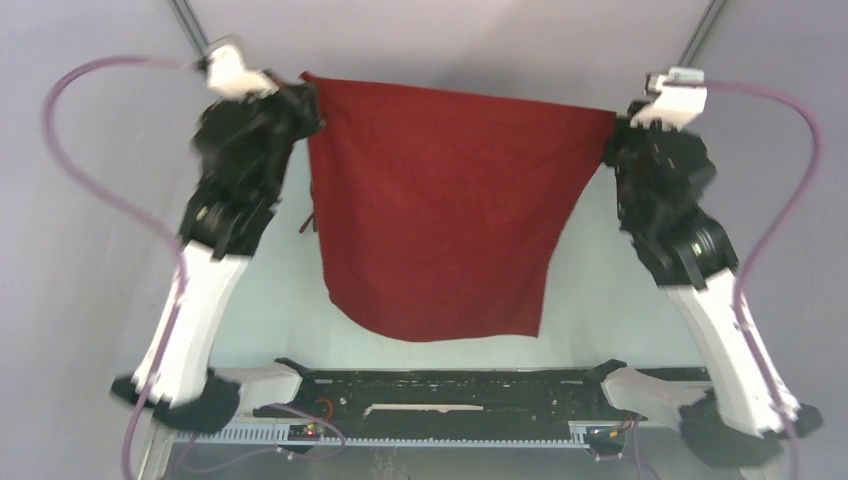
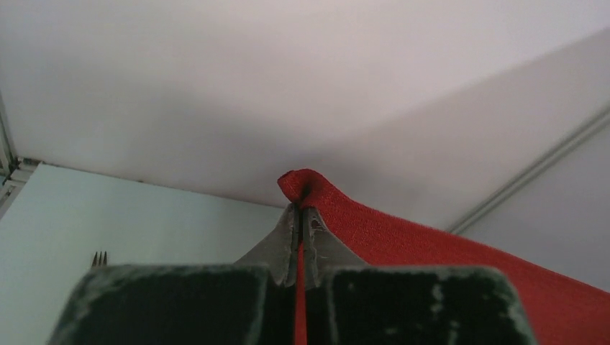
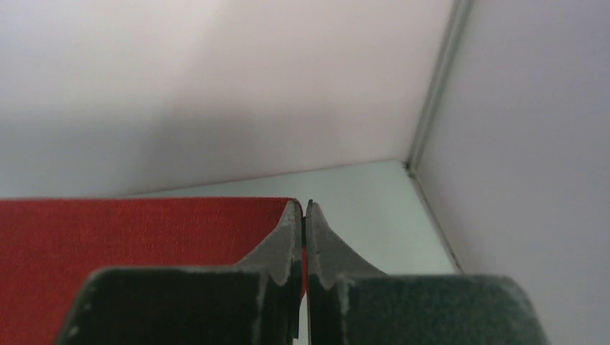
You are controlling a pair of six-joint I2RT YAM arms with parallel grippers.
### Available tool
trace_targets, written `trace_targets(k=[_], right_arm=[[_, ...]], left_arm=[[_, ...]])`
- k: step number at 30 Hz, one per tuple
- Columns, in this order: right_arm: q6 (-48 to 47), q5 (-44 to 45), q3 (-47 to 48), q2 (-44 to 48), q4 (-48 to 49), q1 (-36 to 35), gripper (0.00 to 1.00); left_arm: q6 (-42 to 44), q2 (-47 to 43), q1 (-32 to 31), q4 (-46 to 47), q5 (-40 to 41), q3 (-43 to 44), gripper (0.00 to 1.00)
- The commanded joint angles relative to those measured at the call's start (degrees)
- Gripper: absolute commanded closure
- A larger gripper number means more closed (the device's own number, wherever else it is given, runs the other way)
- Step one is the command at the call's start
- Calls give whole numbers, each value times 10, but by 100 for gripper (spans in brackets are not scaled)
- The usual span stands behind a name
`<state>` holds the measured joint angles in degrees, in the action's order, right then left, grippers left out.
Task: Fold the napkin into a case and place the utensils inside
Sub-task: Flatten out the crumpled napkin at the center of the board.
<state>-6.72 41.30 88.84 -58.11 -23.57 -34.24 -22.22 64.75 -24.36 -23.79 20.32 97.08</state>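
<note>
The dark red napkin (image 1: pixel 440 210) hangs spread between my two raised arms, its top edge stretched taut and its lower edge drooping toward the near side. My left gripper (image 1: pixel 308 100) is shut on the napkin's left top corner (image 2: pixel 306 188), which pokes out past the fingertips. My right gripper (image 1: pixel 612 128) is shut on the right top corner, with red cloth (image 3: pixel 144 230) running off to its left. Fork tines (image 2: pixel 99 259) peek out at the left on the table. A thin dark utensil (image 1: pixel 309 222) shows just left of the hanging cloth. The spoon is hidden.
The pale green table (image 1: pixel 600 300) lies below the cloth, boxed in by grey walls (image 1: pixel 60 250) on both sides and at the back. A black rail (image 1: pixel 450 392) runs along the near edge between the arm bases.
</note>
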Motion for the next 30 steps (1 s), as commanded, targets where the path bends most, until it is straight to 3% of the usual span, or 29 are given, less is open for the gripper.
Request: trace_targets(k=[1,4,10,12,13,14,15,16,17,19,21,22,24,26,27,30], right_arm=[[164,-194,41,-101,-98,231,100],[191,-279,37,-203,-86,305,100],[168,-313,93,-450,-56,372,100],[156,-313,148,-538,-64,386,100],[153,-301,187,-579,-75,392,94],[150,-301,218,-618,-75,399,76],[145,-306,253,-655,-87,406,62],[143,-285,308,-694,-122,409,44],[138,-253,376,-736,-176,409,31],[132,-194,567,-815,-304,407,17],[151,-161,667,-848,-413,403,14],[175,-181,652,-830,-447,401,14],[230,-282,490,-740,-444,398,14],[279,-391,258,-592,-359,386,16],[294,-447,141,-519,-267,376,17],[340,-485,-100,-364,-179,337,18]], left_arm=[[1,172,8,-30,64,90,100],[-11,321,25,-83,48,195,100],[16,632,38,-121,-16,411,100],[32,696,39,-111,-43,466,100],[42,729,39,-94,-46,475,99],[52,746,39,-71,-49,474,88],[59,757,41,-57,-54,474,71],[69,759,42,-50,-55,475,62],[80,754,45,-49,-56,476,60],[80,722,51,-68,-26,478,51],[58,664,57,-90,-14,449,39],[42,631,59,-95,-12,421,36],[0,556,61,-115,-26,350,29],[-60,489,63,-143,-49,260,26],[-96,457,63,-145,-87,205,24],[-139,367,62,-135,-200,42,17]])
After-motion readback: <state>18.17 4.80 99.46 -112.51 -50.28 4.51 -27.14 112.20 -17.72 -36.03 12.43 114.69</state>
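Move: Each hand holds an upper corner of the hanging napkin, high over the board. The board centre lies some 51 cm below the left hand, about 3 cm ahead and 21 cm to its right; the crossed fork and spoon are about 14 cm ahead, 10 cm to its left and equally low. From the right hand, the board centre is about 6 cm ahead, 25 cm to the left and 48 cm below. Still pinching the napkin's corners, both hands swing it down about 40 cm and forward some 30 cm, drifting right and tipping their fingers down. They open wide near the bottom, letting go over the far part of the board; the left hand then rises while drawing back, and the right draws back low and leftward. ##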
